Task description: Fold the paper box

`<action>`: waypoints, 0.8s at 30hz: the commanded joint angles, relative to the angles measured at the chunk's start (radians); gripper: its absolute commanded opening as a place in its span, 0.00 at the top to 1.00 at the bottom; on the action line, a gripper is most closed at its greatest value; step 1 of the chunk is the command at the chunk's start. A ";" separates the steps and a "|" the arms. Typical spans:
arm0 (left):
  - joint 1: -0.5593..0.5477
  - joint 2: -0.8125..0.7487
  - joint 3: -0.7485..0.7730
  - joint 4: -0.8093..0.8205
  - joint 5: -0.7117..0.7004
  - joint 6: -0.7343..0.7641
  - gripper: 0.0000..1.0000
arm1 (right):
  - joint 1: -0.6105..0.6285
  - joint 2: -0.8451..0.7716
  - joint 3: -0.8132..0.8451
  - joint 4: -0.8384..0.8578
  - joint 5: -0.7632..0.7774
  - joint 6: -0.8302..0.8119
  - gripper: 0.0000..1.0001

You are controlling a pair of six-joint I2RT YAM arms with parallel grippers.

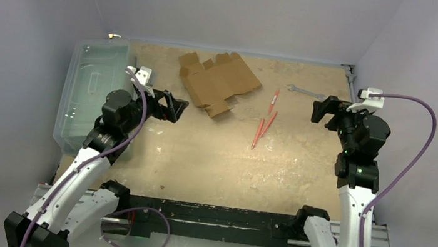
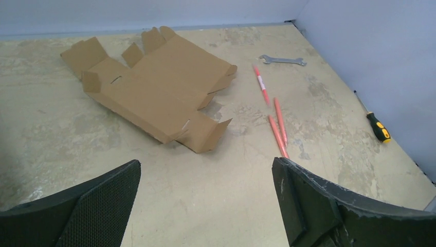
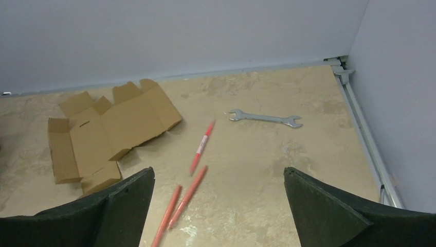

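Observation:
The paper box [image 1: 216, 82] lies unfolded at the back middle of the table, a flat brown cardboard sheet with a few flaps and tabs raised. My left gripper [image 1: 177, 110] hovers open just left of and in front of the sheet, holding nothing. In the left wrist view the paper box [image 2: 159, 87] lies ahead of the left gripper [image 2: 205, 162], apart from both black fingers. My right gripper [image 1: 317, 112] stands open at the right, well away from the cardboard. From the right wrist, the paper box [image 3: 113, 128] sits far left of the right gripper [image 3: 218, 170].
A large clear plastic bin [image 1: 91, 92] stands along the left edge beside my left arm. Three red pens [image 1: 265, 120] lie between cardboard and right gripper. A steel wrench [image 1: 305, 92] lies at the back right. A yellow-handled screwdriver [image 2: 378, 126] rests by the right wall. Grey walls close three sides.

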 commanded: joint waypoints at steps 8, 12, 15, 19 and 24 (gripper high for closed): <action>-0.003 0.026 -0.026 0.096 0.096 -0.034 0.01 | -0.013 -0.014 -0.035 0.057 -0.147 -0.063 0.01; -0.005 0.064 -0.036 0.168 0.243 -0.078 0.01 | -0.013 0.006 -0.064 0.062 -0.389 -0.218 0.01; -0.052 0.144 0.010 0.134 0.182 -0.120 0.01 | -0.013 0.026 -0.101 0.046 -0.599 -0.328 0.01; -0.306 0.313 0.215 -0.134 -0.232 -0.003 0.02 | -0.012 0.083 -0.072 -0.069 -0.743 -0.454 0.01; -0.455 0.612 0.446 -0.314 -0.597 0.075 0.09 | -0.013 0.106 -0.056 -0.154 -0.802 -0.510 0.01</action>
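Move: The flat paper box lies well ahead of the left hand, its middle about 33 cm farther out, 14 cm to the right and 26 cm below. Its near flap is some 21 cm ahead and 12 cm right. From the right hand the box's middle is roughly 34 cm ahead, 30 cm left and 31 cm down. The crossed red pens lie about 16 cm ahead and 10 cm left of that same hand, the wrench 36 cm ahead and 6 cm right. Both open, empty hands start slowly and then sweep inward above the table towards the box: the left goes about 12 cm to the right and sinks some 5 cm, its fingers tipping down and turning slightly clockwise while its left side rises a little. The right swings about 9 cm left and sinks nearly as far, easing slightly back as it turns some 40 degrees counter-clockwise to point towards the box's side of the table, and neither hand touches anything yet. ##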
